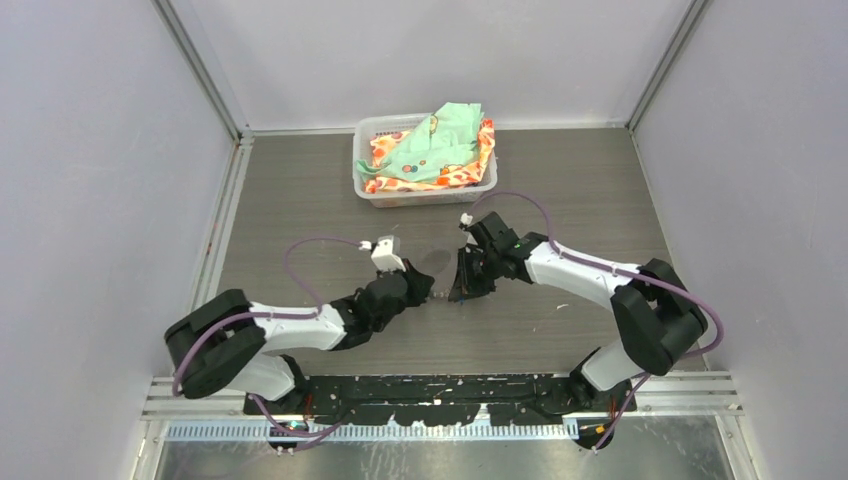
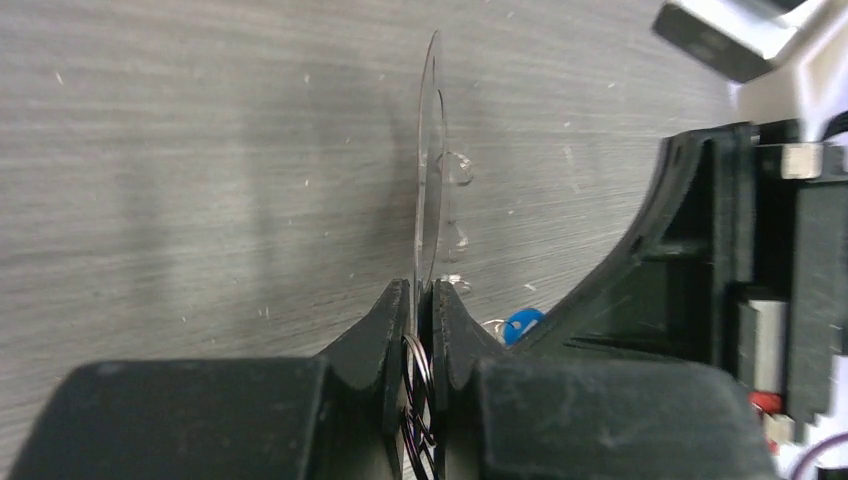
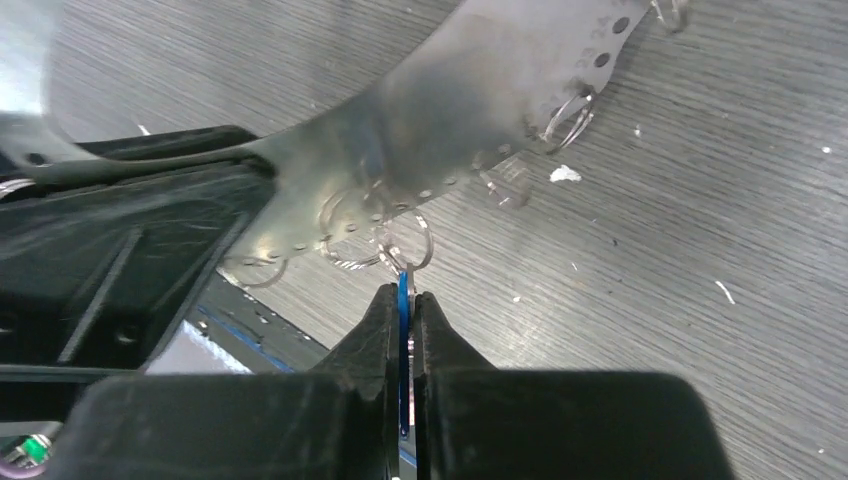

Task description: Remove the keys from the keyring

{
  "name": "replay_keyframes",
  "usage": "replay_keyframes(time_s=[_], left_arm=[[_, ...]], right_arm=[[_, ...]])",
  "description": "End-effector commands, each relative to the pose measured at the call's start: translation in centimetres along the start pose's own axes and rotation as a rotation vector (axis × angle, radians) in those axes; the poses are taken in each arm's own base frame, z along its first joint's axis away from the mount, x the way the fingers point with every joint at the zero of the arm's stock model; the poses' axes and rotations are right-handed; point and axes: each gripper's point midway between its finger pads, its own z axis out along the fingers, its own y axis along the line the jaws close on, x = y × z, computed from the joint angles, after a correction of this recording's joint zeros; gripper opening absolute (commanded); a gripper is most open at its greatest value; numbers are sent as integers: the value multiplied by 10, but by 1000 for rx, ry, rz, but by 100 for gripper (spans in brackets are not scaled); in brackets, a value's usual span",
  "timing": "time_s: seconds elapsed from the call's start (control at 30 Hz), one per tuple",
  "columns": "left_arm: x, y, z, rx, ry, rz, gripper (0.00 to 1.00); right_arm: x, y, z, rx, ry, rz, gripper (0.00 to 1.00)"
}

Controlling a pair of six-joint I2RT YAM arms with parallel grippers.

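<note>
The keyring [image 3: 470, 90] is a thin grey plate with small rim holes and silver loops [image 3: 565, 115], held up above the table between the two arms [image 1: 438, 265]. In the left wrist view the keyring [image 2: 430, 180] stands edge-on, and my left gripper [image 2: 421, 292] is shut on its lower rim, with dark wire loops between the pads. The keys [image 3: 403, 285] show as a blue tag hanging from a silver loop under the plate. My right gripper [image 3: 403, 297] is shut on that tag. The tag [image 2: 522, 324] also peeks out beside the right gripper's black body. In the top view the two grippers [image 1: 432, 292] [image 1: 462, 285] meet mid-table.
A white basket [image 1: 420, 197] of coloured cloths [image 1: 430, 150] stands at the back middle of the grey wood-grain table. White walls close in the left, right and back sides. Purple cables loop off both arms.
</note>
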Motion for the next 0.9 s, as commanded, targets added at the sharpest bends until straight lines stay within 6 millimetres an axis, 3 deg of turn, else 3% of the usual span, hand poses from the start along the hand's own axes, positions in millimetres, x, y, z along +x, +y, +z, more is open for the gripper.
replay_keyframes(time_s=[0.0, 0.07, 0.13, 0.27, 0.33, 0.4, 0.47, 0.5, 0.6, 0.67, 0.77, 0.87], left_arm=[[59, 92, -13, -342, 127, 168, 0], [65, 109, -18, -403, 131, 129, 0], [67, 130, -25, -447, 121, 36, 0], [54, 155, -30, -516, 93, -53, 0], [39, 153, -25, -445, 21, -149, 0], [6, 121, -15, -283, -91, -194, 0], [-26, 83, -14, -134, -165, -179, 0], [-43, 63, -16, -58, -210, -171, 0], [-93, 17, -35, 118, -347, -164, 0], [-125, -13, -50, 237, -425, -170, 0], [-159, -54, -73, 401, -477, -178, 0], [-179, -91, -91, 542, -489, -183, 0]], right_arm=[[-25, -24, -2, 127, -84, -50, 1], [-36, -55, -12, 177, -135, 22, 1], [-36, -64, -15, 181, -168, 39, 1], [-12, -60, -16, 147, -140, 6, 1], [-8, -38, -22, 27, -186, -37, 1], [12, 0, -22, -128, -141, -99, 1], [28, 25, -25, -199, -123, -189, 3], [29, 32, -31, -221, -148, -219, 11], [4, 48, -65, -284, -339, -240, 46], [-13, 67, -98, -368, -477, -240, 62], [-37, 90, -150, -459, -690, -228, 75], [-52, 108, -175, -493, -757, -225, 72]])
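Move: The right fingers are still shut on the blue key tag, its middle about 1 cm below the hand. The keyring plate, still held by the left fingers, has its middle some 8 cm ahead and 2 cm left of the right hand. From the left hand the tag lies about 3 cm back, 5 cm right and 4 cm lower, the plate's middle 5 cm ahead and 3 cm right. The white basket stands some 27 cm straight ahead of the left hand. Right fingers keep their pinch on the key tag through a slight dip and shift right, then draw back and let go, opening wide on the climb to about 15 cm above the start as they tip upward. The left hand keeps its grip on the keyring, sinks a little while rolling left side down, then carries the plate up and some 6 cm left. ##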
